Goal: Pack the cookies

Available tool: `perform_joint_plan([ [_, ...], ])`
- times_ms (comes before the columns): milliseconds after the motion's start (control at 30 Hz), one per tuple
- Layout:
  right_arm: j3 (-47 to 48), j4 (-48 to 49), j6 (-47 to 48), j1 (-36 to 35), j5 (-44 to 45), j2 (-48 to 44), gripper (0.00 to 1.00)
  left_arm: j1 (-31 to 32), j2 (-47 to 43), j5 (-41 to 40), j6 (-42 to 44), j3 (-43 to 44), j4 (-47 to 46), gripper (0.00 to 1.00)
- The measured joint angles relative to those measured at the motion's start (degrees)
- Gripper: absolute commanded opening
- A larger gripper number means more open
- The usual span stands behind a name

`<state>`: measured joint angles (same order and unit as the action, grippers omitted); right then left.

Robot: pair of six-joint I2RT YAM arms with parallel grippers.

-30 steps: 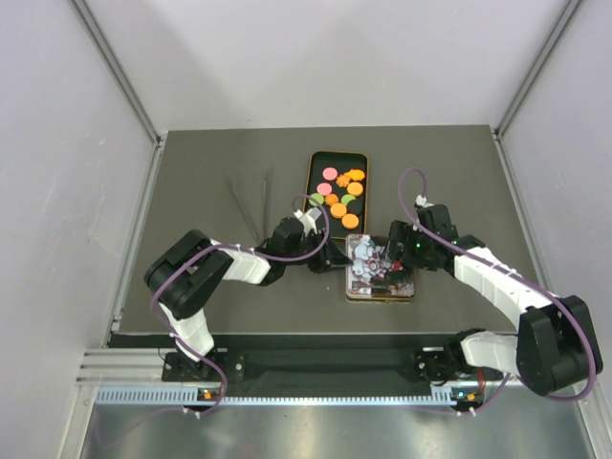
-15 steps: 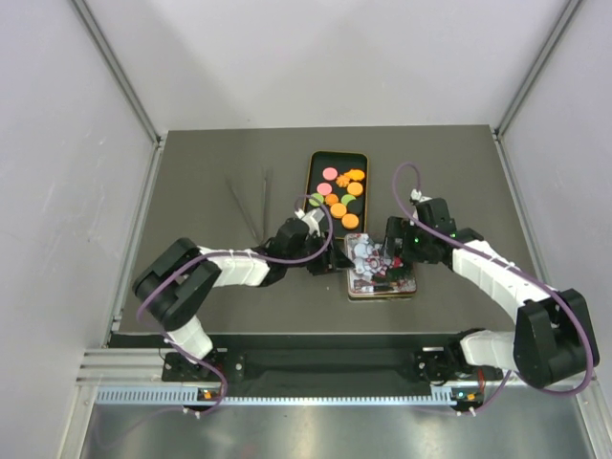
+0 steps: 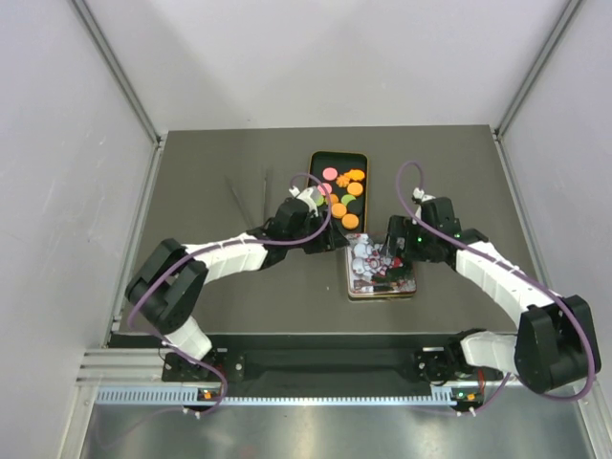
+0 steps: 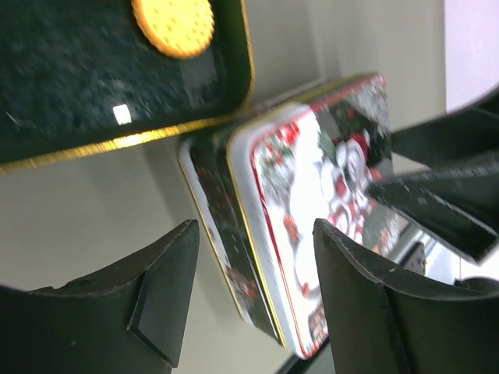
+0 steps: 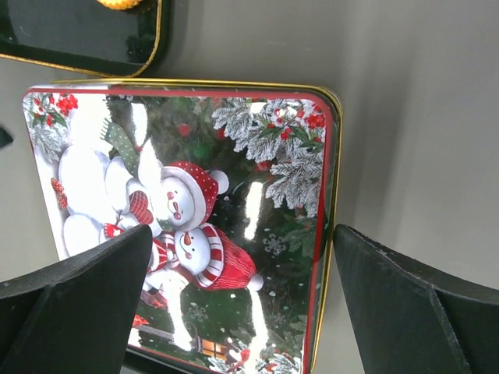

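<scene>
The cookies (image 3: 340, 192), small orange, pink and green discs, lie in an open black tin with a gold rim (image 3: 313, 167) at the table's middle. One orange cookie (image 4: 173, 27) shows in the left wrist view. The tin's snowman lid (image 3: 381, 270) lies just in front of it. My left gripper (image 3: 323, 239) is open and empty, by the lid's left edge (image 4: 257, 226) and the tin's near end. My right gripper (image 3: 392, 251) is open, its left finger over the lid (image 5: 195, 195), the right finger (image 5: 421, 304) just outside its rim.
Thin dark tongs (image 3: 251, 203) lie on the table left of the tin. Grey walls and metal rails close in the table on the left, right and far sides. The right gripper's fingers (image 4: 444, 202) show past the lid in the left wrist view.
My left gripper has moved away from the lid's left side toward the tin's near end. My right gripper has stayed almost still over the lid. The lid and tin have stayed in place.
</scene>
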<state>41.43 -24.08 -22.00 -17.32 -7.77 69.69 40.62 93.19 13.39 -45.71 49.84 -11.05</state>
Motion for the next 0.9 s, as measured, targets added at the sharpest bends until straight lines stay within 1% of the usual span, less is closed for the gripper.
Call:
perform_joint_plan([
  [233,1.0,0.2,0.4,0.7,-0.5,0.2,1.0,-1.5,7.1,1.0,0.7,3.7,-0.9,0.64],
  [400,1.1,0.5,0.6,1.7,-0.7,1.0,1.0,-2.1,10.3,3.6,-0.3,4.8,-4.3,0.62],
  [500,1.1,0.9,0.6,2.3,-0.6,2.1,1.0,-2.2,11.3,4.6,-1.4,4.8,-6.1,0.59],
  [667,1.9,2.3,0.6,2.6,-0.2,3.9,1.0,-2.3,12.2,5.0,-3.3,4.8,-8.2,0.5],
  [733,1.9,3.2,0.4,2.8,-0.3,5.0,1.0,-2.3,12.6,5.2,-4.1,4.8,-9.3,0.47],
  [767,1.9,3.5,0.3,2.8,-0.3,5.6,1.0,-2.3,12.9,5.2,-4.4,4.8,-10.0,0.45],
  [900,1.9,4.7,-0.1,2.9,-0.5,7.0,1.0,-2.3,14.1,5.5,-6.0,4.4,-11.8,0.4],
])
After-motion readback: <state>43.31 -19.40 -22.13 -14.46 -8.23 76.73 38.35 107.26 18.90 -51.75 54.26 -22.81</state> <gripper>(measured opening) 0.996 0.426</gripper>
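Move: Off the left hand, the middle of the lidded tin lies about 6 cm back and 9 cm to the right, some 6 cm lower; its far-left corner is nearly beneath the fingers. The black cookie tray's middle is about 10 cm ahead of this hand and level sideways, its nearest orange cookie 4 cm ahead and 2 cm right. From the right hand the tin's middle is some 3 cm back and 4 cm left, about 4 cm below. Coming down about 3 cm while reaching 3 cm forward, the left hand lands on the lid's left edge near the far corner, then slides right some 3 cm, fingers partly closing astride that edge, one finger on the lid, the other beside the wall. The right hand, wide open with its outer finger still along the tin's right edge, works forward about 3 cm, rising slightly, then sinking. ##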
